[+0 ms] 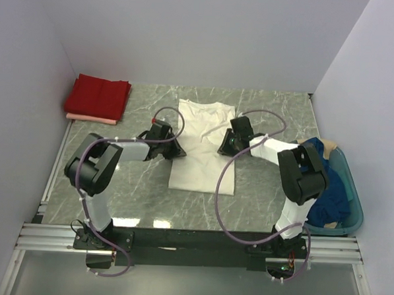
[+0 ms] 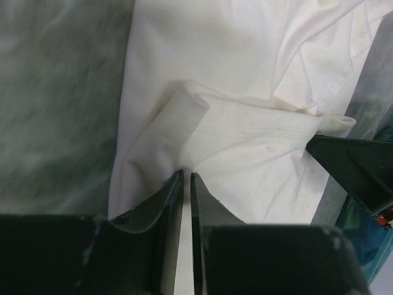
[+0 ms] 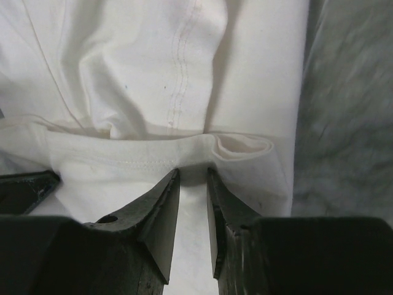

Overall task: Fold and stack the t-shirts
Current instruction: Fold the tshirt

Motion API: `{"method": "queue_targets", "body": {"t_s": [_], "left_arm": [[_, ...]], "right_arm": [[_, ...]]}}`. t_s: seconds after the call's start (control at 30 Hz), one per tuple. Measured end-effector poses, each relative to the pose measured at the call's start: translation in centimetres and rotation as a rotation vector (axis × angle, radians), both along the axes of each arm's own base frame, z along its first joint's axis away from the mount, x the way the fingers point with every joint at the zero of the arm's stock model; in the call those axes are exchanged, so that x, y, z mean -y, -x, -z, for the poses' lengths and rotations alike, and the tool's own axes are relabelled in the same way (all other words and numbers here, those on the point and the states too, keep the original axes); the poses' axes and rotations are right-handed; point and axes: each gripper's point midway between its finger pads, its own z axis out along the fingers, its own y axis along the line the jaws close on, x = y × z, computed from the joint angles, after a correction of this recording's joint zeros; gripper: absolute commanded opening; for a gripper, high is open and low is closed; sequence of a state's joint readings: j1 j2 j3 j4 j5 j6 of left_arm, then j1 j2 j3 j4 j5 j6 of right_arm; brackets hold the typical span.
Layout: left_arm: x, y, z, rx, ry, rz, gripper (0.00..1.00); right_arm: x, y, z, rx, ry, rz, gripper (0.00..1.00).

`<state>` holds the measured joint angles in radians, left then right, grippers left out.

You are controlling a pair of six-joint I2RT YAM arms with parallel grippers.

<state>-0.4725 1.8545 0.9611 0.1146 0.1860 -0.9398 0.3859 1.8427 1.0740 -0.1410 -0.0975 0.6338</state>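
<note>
A cream-white t-shirt (image 1: pixel 201 138) lies lengthwise in the middle of the table, folded narrow with its collar at the far end. My left gripper (image 1: pixel 175 150) (image 2: pixel 186 174) is at the shirt's left edge, jaws nearly together on a pinch of the white cloth (image 2: pixel 245 123). From the other side, my right gripper (image 1: pixel 225 145) (image 3: pixel 192 171) is part open around a thicker fold at the stitched hem (image 3: pixel 123 163). A folded red t-shirt (image 1: pixel 97 96) rests on a pale pink one (image 1: pixel 89 118) at the back left. A dark blue t-shirt (image 1: pixel 333 194) lies crumpled in the basket.
The teal plastic basket (image 1: pixel 354 195) stands at the table's right edge beside the right arm, with a tan cloth (image 1: pixel 327 145) at its far end. White walls close in the back and both sides. Purple cables loop from both arms over the marbled table (image 1: pixel 268 184).
</note>
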Motion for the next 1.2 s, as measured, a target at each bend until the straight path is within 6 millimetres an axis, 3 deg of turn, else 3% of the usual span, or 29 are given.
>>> {"method": "queue_targets", "body": {"t_s": [0.27, 0.47, 0.6, 0.87, 1.2], "left_arm": [[-2.7, 6.6, 0.1, -0.029, -0.022, 0.005, 0.17], [-3.7, 9.3, -0.2, -0.035, -0.029, 0.005, 0.19], [-3.9, 9.2, -1.1, -0.023, -0.039, -0.002, 0.20], [-3.2, 5.9, -3.7, 0.055, -0.059, -0.014, 0.19], [-5.1, 5.4, 0.0, -0.019, -0.150, -0.047, 0.17]], "right_arm": [[-2.5, 6.8, 0.1, -0.027, -0.019, -0.106, 0.32], [-3.2, 8.1, 0.1, -0.031, -0.026, -0.137, 0.32], [-3.2, 8.1, 0.0, -0.032, -0.022, -0.140, 0.31], [-2.4, 8.3, -0.6, -0.044, 0.005, -0.145, 0.31], [0.4, 6.6, -1.6, -0.018, 0.001, -0.076, 0.25]]}}
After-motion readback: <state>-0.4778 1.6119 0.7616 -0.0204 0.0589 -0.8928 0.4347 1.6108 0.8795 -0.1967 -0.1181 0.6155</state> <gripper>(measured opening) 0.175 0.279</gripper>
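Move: The folded cream t-shirt lies under both closed grippers, its middle about 3 cm ahead and 8 cm right of the left hand, and 2 cm ahead and 7 cm left of the right, a centimetre below both. The red shirts' stack is some 24 cm ahead and 36 cm left of the left hand, slightly higher. The basket's middle sits roughly 42 cm right of the right hand and 12 cm back, a little higher. Keep both sets of fingertips down on the t-shirt's folded edge and drag it back 8 to 9 cm and slightly left. Then raise the left gripper about 3.5 cm, carry it forward, and set it down farther left on the hem by the left edge, while the right holds, then shifts right towards its edge, rising slightly and easing forward. ##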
